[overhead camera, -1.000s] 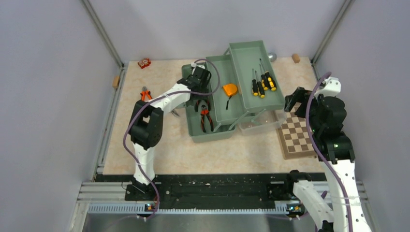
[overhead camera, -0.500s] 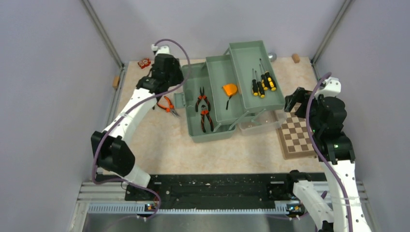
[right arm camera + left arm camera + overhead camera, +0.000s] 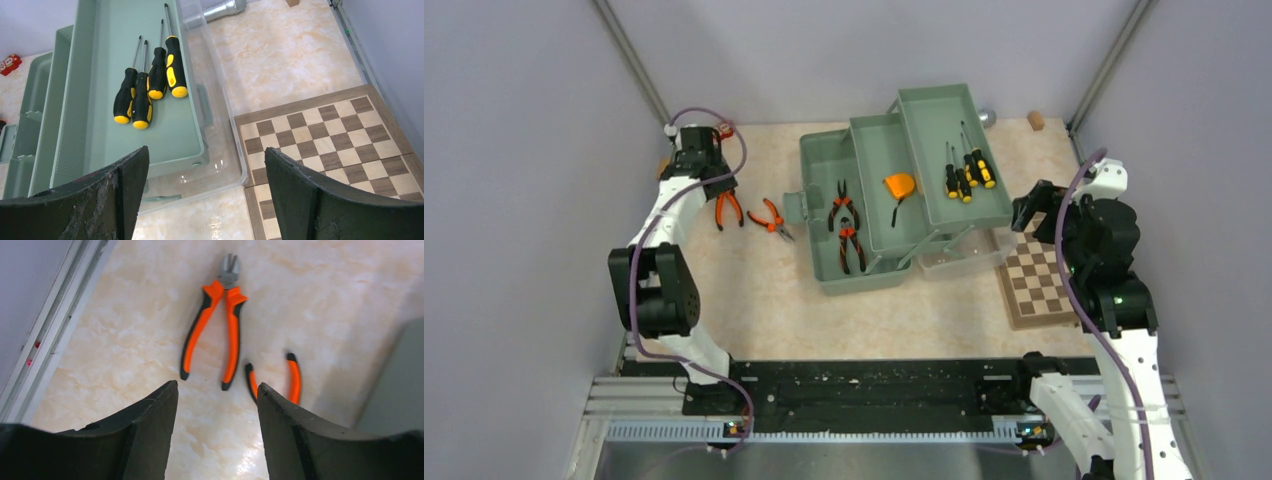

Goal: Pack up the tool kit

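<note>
The sage-green toolbox (image 3: 824,262) stands open mid-table with its trays folded out. Two orange-handled pliers (image 3: 846,226) lie in its base. An orange tape measure (image 3: 900,185) is in the middle tray. Several black-yellow screwdrivers (image 3: 965,175) (image 3: 150,85) rest in the upper tray (image 3: 95,115). Two more pliers lie on the table to the left of the box: a cutter (image 3: 727,208) (image 3: 215,330) and a second pair (image 3: 771,216) (image 3: 295,380). My left gripper (image 3: 713,184) (image 3: 216,386) hovers open just short of the cutter's handles, holding nothing. My right gripper (image 3: 1030,208) (image 3: 206,150) hangs open and empty over the translucent lid (image 3: 220,150).
A brown-and-cream chessboard (image 3: 1036,282) (image 3: 325,135) lies right of the box. A grey metal cylinder (image 3: 215,10) sits behind the box. A small red item (image 3: 721,130) and wooden blocks (image 3: 1035,120) are near the back edge. The left rail (image 3: 45,345) runs close to the cutter.
My left arm swung away from over the toolbox to the far left and now points down at the pliers on the table. The right arm has not moved.
</note>
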Controlling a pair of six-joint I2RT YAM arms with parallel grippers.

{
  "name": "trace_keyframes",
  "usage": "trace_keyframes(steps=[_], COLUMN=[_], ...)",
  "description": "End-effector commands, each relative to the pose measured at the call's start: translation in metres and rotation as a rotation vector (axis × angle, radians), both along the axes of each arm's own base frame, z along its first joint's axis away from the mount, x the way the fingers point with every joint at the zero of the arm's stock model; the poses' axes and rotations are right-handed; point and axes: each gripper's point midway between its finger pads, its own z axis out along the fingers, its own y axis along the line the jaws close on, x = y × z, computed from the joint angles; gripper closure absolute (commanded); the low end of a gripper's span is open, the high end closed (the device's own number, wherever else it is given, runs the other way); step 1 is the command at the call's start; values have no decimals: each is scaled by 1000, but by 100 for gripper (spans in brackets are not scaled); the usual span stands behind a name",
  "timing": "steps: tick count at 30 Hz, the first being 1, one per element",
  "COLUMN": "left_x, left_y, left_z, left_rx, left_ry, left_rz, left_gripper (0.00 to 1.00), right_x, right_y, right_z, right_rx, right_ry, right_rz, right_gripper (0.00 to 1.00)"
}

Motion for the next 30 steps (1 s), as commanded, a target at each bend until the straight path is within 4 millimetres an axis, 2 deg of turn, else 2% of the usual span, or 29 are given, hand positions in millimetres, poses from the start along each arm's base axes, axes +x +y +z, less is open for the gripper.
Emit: trace_keyframes(steps=[1, 5, 10, 15, 19, 22, 25, 30], left_x=[5, 11, 17, 21, 23, 23, 20, 16], left_y=[23, 37, 41, 47, 55, 56, 56, 62], left_z=[-35, -62, -94, -118, -135, -141, -145, -129], left_rx=[-59, -85, -141, -189, -219, -252, -260, -223], left_ry=[63, 116, 179, 245, 276, 301, 320, 303], left_rz=[36, 53, 45, 61, 86, 94, 100, 105], left_gripper=[36, 38, 38, 39, 44, 51, 64, 96], right_x=[2, 3, 6, 6, 7, 7, 9, 10], right_y=[2, 0, -2, -3, -4, -4, -3, -3], right_z=[25, 25, 23, 24, 25, 25, 26, 25], right_rx=[-16, -29, -35, -35, -36, -31, -28, -24], right_ry=[-67, -63, -55, -54, -55, -56, -54, -50], right_rz=[13, 6, 0, -8, -12, -16, -16, -14], right_gripper=[15, 15, 15, 15, 15, 15, 15, 15])
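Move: The side cutters lie on the table below the left hand, jaws pointing away from the base, their middle some 5 cm ahead of it, 3 cm to its left and 15 cm down. At about the same height, the long-nose pliers lie level with the hand, 9 cm to its right; the toolbox's latch flap stands 16 cm right and 3 cm ahead. From the right hand the cutters are roughly 73 cm left, 21 cm ahead and 30 cm below. Onto the side cutters' left handle, near its free end, the left hand sinks about 14 cm, veering some 5 cm left mostly early on and easing slightly forward late. The wrist tips down and rolls its left side lower, nearly 20 degrees in all; once low, the half-open fingers close and pinch that one handle. ##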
